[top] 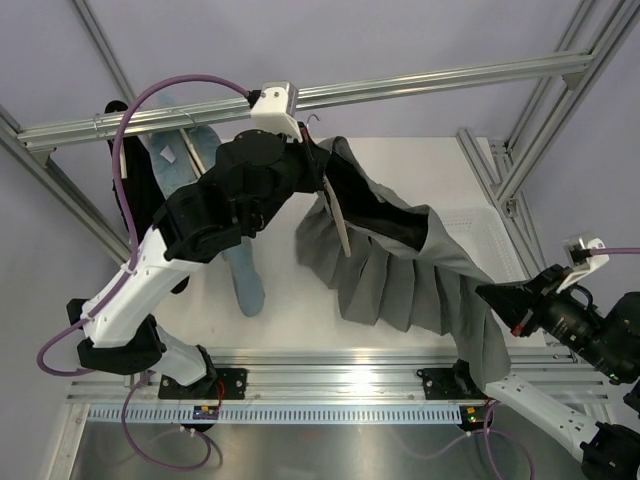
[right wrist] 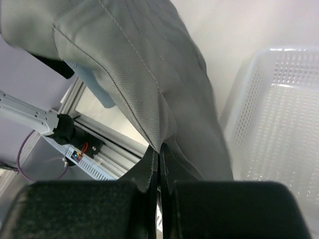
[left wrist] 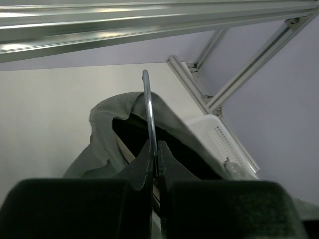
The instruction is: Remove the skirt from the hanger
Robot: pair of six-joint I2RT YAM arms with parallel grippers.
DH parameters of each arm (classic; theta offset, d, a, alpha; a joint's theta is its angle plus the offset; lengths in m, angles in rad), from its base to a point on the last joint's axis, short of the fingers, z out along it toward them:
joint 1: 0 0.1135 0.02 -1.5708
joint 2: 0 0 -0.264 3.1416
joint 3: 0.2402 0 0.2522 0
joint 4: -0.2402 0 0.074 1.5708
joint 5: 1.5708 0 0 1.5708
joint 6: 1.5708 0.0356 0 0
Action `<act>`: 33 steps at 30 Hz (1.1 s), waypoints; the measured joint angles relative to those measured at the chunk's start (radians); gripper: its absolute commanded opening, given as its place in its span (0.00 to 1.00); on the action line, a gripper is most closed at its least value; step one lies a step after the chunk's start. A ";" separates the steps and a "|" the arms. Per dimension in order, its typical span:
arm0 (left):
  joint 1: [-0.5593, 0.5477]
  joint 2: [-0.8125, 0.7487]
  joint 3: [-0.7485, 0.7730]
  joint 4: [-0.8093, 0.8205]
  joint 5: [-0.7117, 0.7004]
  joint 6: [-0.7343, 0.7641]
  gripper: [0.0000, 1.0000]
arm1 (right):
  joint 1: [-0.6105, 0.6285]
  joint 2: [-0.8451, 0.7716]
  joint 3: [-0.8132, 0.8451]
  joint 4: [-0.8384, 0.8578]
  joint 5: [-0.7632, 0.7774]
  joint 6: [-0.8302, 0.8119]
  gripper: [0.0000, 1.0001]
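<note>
The dark grey pleated skirt (top: 400, 275) hangs spread from the hanger (top: 340, 228), whose taupe arm shows inside the open waistband. My left gripper (top: 308, 142) is up by the rail, and in the left wrist view it (left wrist: 155, 149) is shut on the hanger's metal hook (left wrist: 148, 107), with the skirt's waistband (left wrist: 102, 122) just below. My right gripper (top: 488, 296) is at the skirt's right edge. In the right wrist view it (right wrist: 160, 151) is shut on a fold of the skirt (right wrist: 134, 64), which stretches up and away from the jaws.
Light blue jeans (top: 245, 270) and a black garment (top: 140, 190) hang at the left under the aluminium rail (top: 430, 82). A white perforated basket (top: 485, 225) stands at the right, close beside the skirt (right wrist: 279, 124). Frame posts rise at the back corners.
</note>
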 measured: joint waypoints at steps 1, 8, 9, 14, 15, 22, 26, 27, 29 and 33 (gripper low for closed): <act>0.000 -0.005 0.000 0.003 0.017 -0.011 0.00 | 0.000 -0.010 -0.016 -0.001 -0.001 0.008 0.00; 0.037 -0.041 -0.010 0.048 0.227 -0.129 0.00 | 0.000 0.111 -0.142 0.091 -0.044 0.014 0.00; 0.037 -0.045 -0.013 0.067 0.264 -0.150 0.00 | 0.000 0.159 -0.129 0.115 -0.043 0.010 0.00; 0.036 -0.105 -0.040 0.159 0.485 -0.250 0.00 | 0.000 0.420 0.021 0.198 0.010 -0.040 0.00; 0.036 -0.125 -0.041 0.176 0.520 -0.265 0.00 | 0.000 0.460 0.050 0.210 0.035 -0.051 0.00; 0.036 -0.336 -0.077 0.230 0.574 -0.298 0.00 | -0.055 0.657 0.417 0.159 0.173 -0.149 0.00; 0.036 -0.460 -0.171 0.241 0.530 -0.283 0.00 | -0.087 0.698 0.720 0.121 0.271 -0.216 0.00; 0.036 -0.478 -0.202 0.242 0.518 -0.280 0.00 | -0.091 0.699 0.772 0.120 0.300 -0.236 0.00; 0.036 -0.497 -0.272 0.248 0.501 -0.277 0.00 | -0.100 0.687 0.821 0.118 0.357 -0.273 0.00; 0.036 -0.468 -0.369 0.224 0.485 -0.274 0.00 | -0.142 0.622 0.788 0.114 0.443 -0.323 0.00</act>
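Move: To the left hand's right, about 12 cm, some 9 cm nearer the base and 14 cm lower, sags the middle of the skirt; from the right hand, already pinching its edge, that middle lies about 13 cm left, 8 cm ahead and 5 cm below. The rail runs roughly 8 cm ahead of the left hand and 5 cm above. The jeans hang 17 cm left of that hand, 5 cm ahead and 15 cm lower. Keeping its pinch on the hanger's neck, the left hand pulls back and up about 15 cm each, rolling and turning clockwise, then sinks some 8 cm. The right hand, still gripping the skirt's edge, dips slightly, sweeps forward and left, then whips upward some 20 cm and swings right, turning clockwise and tipping up, to draw the skirt off. ##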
